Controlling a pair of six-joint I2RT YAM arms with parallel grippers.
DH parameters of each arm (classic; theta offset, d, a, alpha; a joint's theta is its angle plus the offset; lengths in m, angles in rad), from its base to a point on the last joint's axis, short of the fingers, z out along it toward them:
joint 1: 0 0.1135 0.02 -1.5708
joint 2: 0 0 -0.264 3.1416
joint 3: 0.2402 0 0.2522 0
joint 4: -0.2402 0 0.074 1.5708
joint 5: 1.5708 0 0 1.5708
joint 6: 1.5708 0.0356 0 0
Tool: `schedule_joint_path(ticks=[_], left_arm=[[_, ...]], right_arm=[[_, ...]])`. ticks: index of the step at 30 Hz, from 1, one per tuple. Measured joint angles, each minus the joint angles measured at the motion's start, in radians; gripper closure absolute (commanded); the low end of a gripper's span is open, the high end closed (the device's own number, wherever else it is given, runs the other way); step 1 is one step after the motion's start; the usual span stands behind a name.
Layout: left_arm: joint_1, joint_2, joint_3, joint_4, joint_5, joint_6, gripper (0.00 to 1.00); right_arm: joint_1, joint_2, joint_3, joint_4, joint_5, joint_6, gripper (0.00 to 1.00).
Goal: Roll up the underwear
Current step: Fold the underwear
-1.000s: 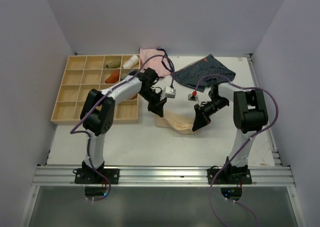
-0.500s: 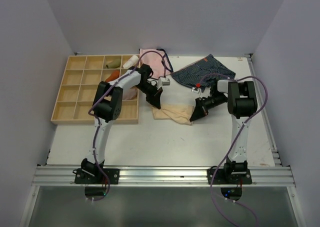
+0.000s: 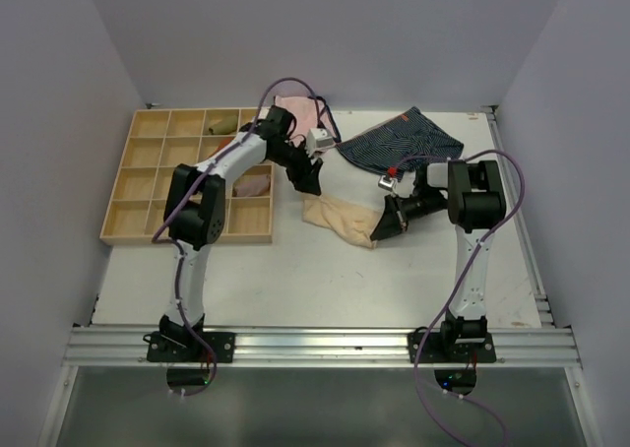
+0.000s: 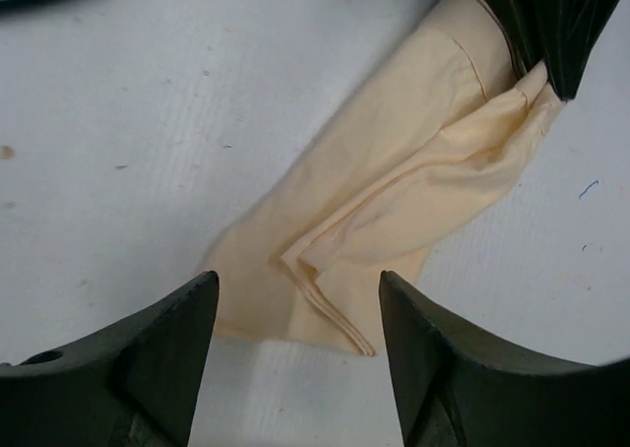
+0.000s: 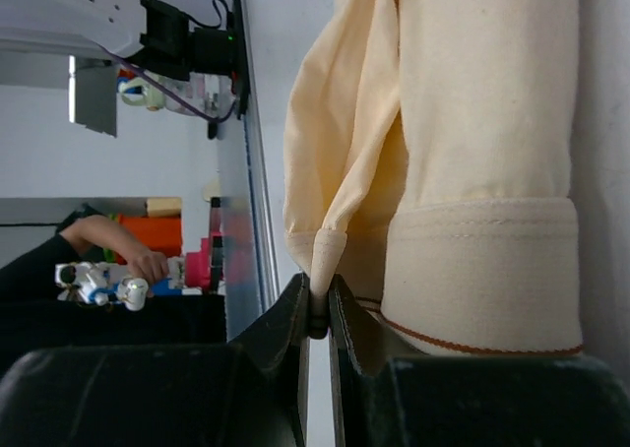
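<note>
The pale peach-beige underwear (image 3: 343, 218) lies folded on the white table between the two arms. In the left wrist view it (image 4: 394, 201) stretches from upper right to lower left, with a folded edge near the middle. My left gripper (image 3: 311, 183) is open and empty, above the cloth's far left corner; its fingertips (image 4: 295, 309) straddle the cloth's lower end. My right gripper (image 3: 380, 230) is shut on a fold of the underwear's hem (image 5: 325, 255) at the cloth's right end, also seen as dark fingers (image 4: 551, 24) at the top right.
A wooden compartment tray (image 3: 148, 186) with a few rolled cloths stands at the left. A pink pair (image 3: 300, 122) and a navy striped pair (image 3: 404, 142) lie at the back. Cables loop over both arms.
My left gripper has let go and pulled back toward the far left, away from the cloth. My right gripper has stayed shut on the hem and shifted slightly; the cloth has spread a little.
</note>
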Motion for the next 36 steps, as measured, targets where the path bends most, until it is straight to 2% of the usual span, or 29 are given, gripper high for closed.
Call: schedule_joint_path(ticks=[3, 8, 12, 13, 14, 16, 17, 19, 22, 23, 25, 27, 34, 36], left_arm=[[0.015, -0.141, -0.079, 0.105, -0.055, -0.052, 0.27], [0.034, -0.334, -0.187, 0.215, -0.118, -0.122, 0.29], [0.031, -0.391, -0.301, 0.238, -0.167, -0.172, 0.29], [0.030, -0.388, -0.317, 0.237, -0.176, -0.180, 0.29], [0.029, -0.380, -0.335, 0.230, -0.190, -0.188, 0.29], [0.029, -0.364, -0.354, 0.219, -0.210, -0.201, 0.29], [0.029, -0.359, -0.361, 0.217, -0.219, -0.206, 0.29], [0.029, -0.356, -0.364, 0.208, -0.228, -0.211, 0.28], [0.029, -0.356, -0.364, 0.210, -0.234, -0.216, 0.27], [0.029, -0.356, -0.364, 0.209, -0.236, -0.216, 0.27], [0.029, -0.356, -0.364, 0.209, -0.238, -0.214, 0.18], [0.029, -0.356, -0.369, 0.217, -0.242, -0.213, 0.00], [0.029, -0.412, -0.467, 0.235, -0.230, -0.214, 0.00], [0.029, -0.419, -0.470, 0.238, -0.210, -0.213, 0.00]], right_arm=[[0.000, -0.016, -0.036, 0.001, -0.059, 0.013, 1.00], [0.002, -0.022, -0.043, -0.005, -0.145, -0.072, 1.00], [0.003, -0.010, -0.022, -0.010, -0.153, -0.056, 0.99], [0.003, -0.009, -0.019, -0.010, -0.151, -0.030, 0.82], [0.003, -0.009, -0.021, -0.003, -0.144, 0.008, 0.73], [0.003, -0.024, -0.047, 0.053, -0.126, 0.149, 0.63], [0.003, -0.053, -0.110, 0.193, -0.080, 0.312, 0.58], [0.003, -0.099, -0.208, 0.356, -0.023, 0.496, 0.48], [0.006, -0.206, -0.289, 0.524, 0.040, 0.704, 0.40], [0.006, -0.219, -0.283, 0.565, 0.052, 0.759, 0.39], [0.006, -0.233, -0.269, 0.613, 0.072, 0.833, 0.38], [0.006, -0.256, -0.262, 0.636, 0.106, 0.864, 0.37], [0.000, -0.472, -0.201, 0.628, 0.350, 0.846, 0.34], [0.002, -0.515, -0.146, 0.625, 0.412, 0.819, 0.39]])
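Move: Pinched in the right hand, the underwear lies as a folded strip on the table, its middle about 7 cm left of that hand, 5 cm ahead and 2 cm below. From the left hand that middle is roughly 7 cm right, 5 cm back and 6 cm below. The striped shirt lies 25 cm ahead and 7 cm right of the right hand. From the left hand, the pink top is some 20 cm straight ahead and the wooden organizer's middle 28 cm left, 5 cm ahead. Opening after a small lift and shift left, the right fingers let go of the underwear's hem near the table; that hand dips, then draws forward and up about 9 cm, fingers tilting downward and swinging clockwise. The left hand, already free, shoots up about 10 cm, sinks back over half of that while edging some 5 cm left towards the organizer, then opens fully. ##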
